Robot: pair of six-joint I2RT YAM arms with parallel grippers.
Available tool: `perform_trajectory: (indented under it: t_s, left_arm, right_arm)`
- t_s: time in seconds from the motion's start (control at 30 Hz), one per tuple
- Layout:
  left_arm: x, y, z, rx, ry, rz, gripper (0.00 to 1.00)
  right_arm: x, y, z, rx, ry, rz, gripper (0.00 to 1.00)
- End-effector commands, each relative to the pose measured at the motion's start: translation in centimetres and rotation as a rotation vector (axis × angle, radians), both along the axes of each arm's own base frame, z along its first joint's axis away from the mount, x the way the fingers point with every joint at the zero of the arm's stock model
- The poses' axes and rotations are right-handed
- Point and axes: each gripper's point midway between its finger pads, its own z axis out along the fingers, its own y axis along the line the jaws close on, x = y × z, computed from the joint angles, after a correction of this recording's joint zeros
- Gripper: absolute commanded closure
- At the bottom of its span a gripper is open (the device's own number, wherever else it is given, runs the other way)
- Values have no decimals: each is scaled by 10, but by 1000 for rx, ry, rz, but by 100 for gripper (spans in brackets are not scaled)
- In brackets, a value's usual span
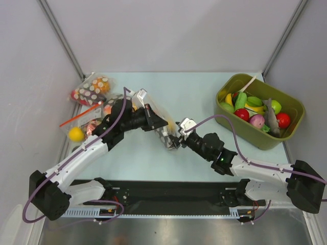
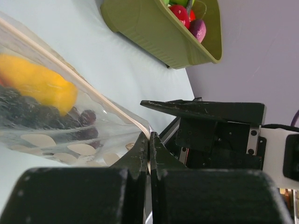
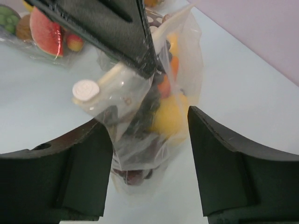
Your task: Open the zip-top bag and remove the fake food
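The clear zip-top bag (image 1: pixel 164 138) is held up over the table's middle. My left gripper (image 1: pixel 161 123) is shut on its top edge; in the left wrist view the jaws (image 2: pixel 150 141) pinch the bag's corner strip (image 2: pixel 112 109). Inside the bag show a yellow fruit (image 2: pixel 42 83) and dark purple grapes (image 2: pixel 28 112). My right gripper (image 1: pixel 176 138) is open with the bag's lower part (image 3: pixel 140 135) between its fingers (image 3: pixel 148 123), apart from both. The yellow fruit (image 3: pixel 168 116), an orange-red piece (image 3: pixel 163 86) and the bag's whitish zip strip (image 3: pixel 110 79) show there. The green fruit shows in another bag.
A green bin (image 1: pixel 240 130) of toy fruit stands at the right rear, also in the left wrist view (image 2: pixel 149 32). Dark brown dotted bags (image 1: pixel 92 91) and a bag with a red zip strip (image 1: pixel 82 118) lie at the left. Another bag of toy fruit (image 3: pixel 44 32) lies behind.
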Motion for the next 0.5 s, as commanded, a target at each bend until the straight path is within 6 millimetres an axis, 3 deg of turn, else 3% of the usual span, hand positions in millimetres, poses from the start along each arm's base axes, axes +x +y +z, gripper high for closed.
perform_trajectory:
  t_s: [0.0, 0.13, 0.2, 0.27, 0.3, 0.33, 0.37, 0.47]
  left_arm:
    - [-10, -6, 26, -90, -54, -16, 100]
    - [-20, -14, 23, -101, -45, -46, 100]
    - [-25, -15, 19, -101, -48, -61, 99]
    - [-25, -13, 14, -95, -67, -56, 80]
    - [-24, -11, 17, -94, -92, -51, 73]
    - [-25, -8, 24, -98, -127, -47, 55]
    - [-24, -6, 26, -80, -175, -44, 45]
    - [-18, 7, 50, -63, -304, 9, 24]
  right_arm:
    - [0, 6, 54, 150, -74, 26, 35]
    - [-1, 5, 58, 158, -70, 51, 55]
    - [-6, 5, 62, 159, -56, 86, 75]
    - [-6, -1, 67, 167, -50, 91, 99]
    - [-11, 2, 64, 148, -36, 130, 100]
    - [-9, -1, 65, 142, -31, 132, 100]
    - [-11, -4, 70, 143, -29, 141, 100]
    - [-11, -12, 75, 112, 13, 167, 100]
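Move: The bag's corner at the end of its zip strip is still pinched in the left hand. It lies barely 1 cm ahead and 2 cm left of the right hand point, level with it, between the open fingers. The bag's yellow fruit hangs some 6 cm ahead, 2 cm left and 6 cm below the right hand; the green bin stands roughly 15 cm ahead, 36 cm right and 12 cm below. From the left hand, that corner is about 2 cm back, 2 cm right and 2 cm down. The bag's corner changes hands: the right fingers shut on the film just beside the zip end and pinch it, then rise about 2 cm while turning slightly counter-clockwise. The left hand, still shut at first, eases back towards the right hand by some 2 cm, then spreads its fingers wide and lets go of the zip strip, tipping up a little. ##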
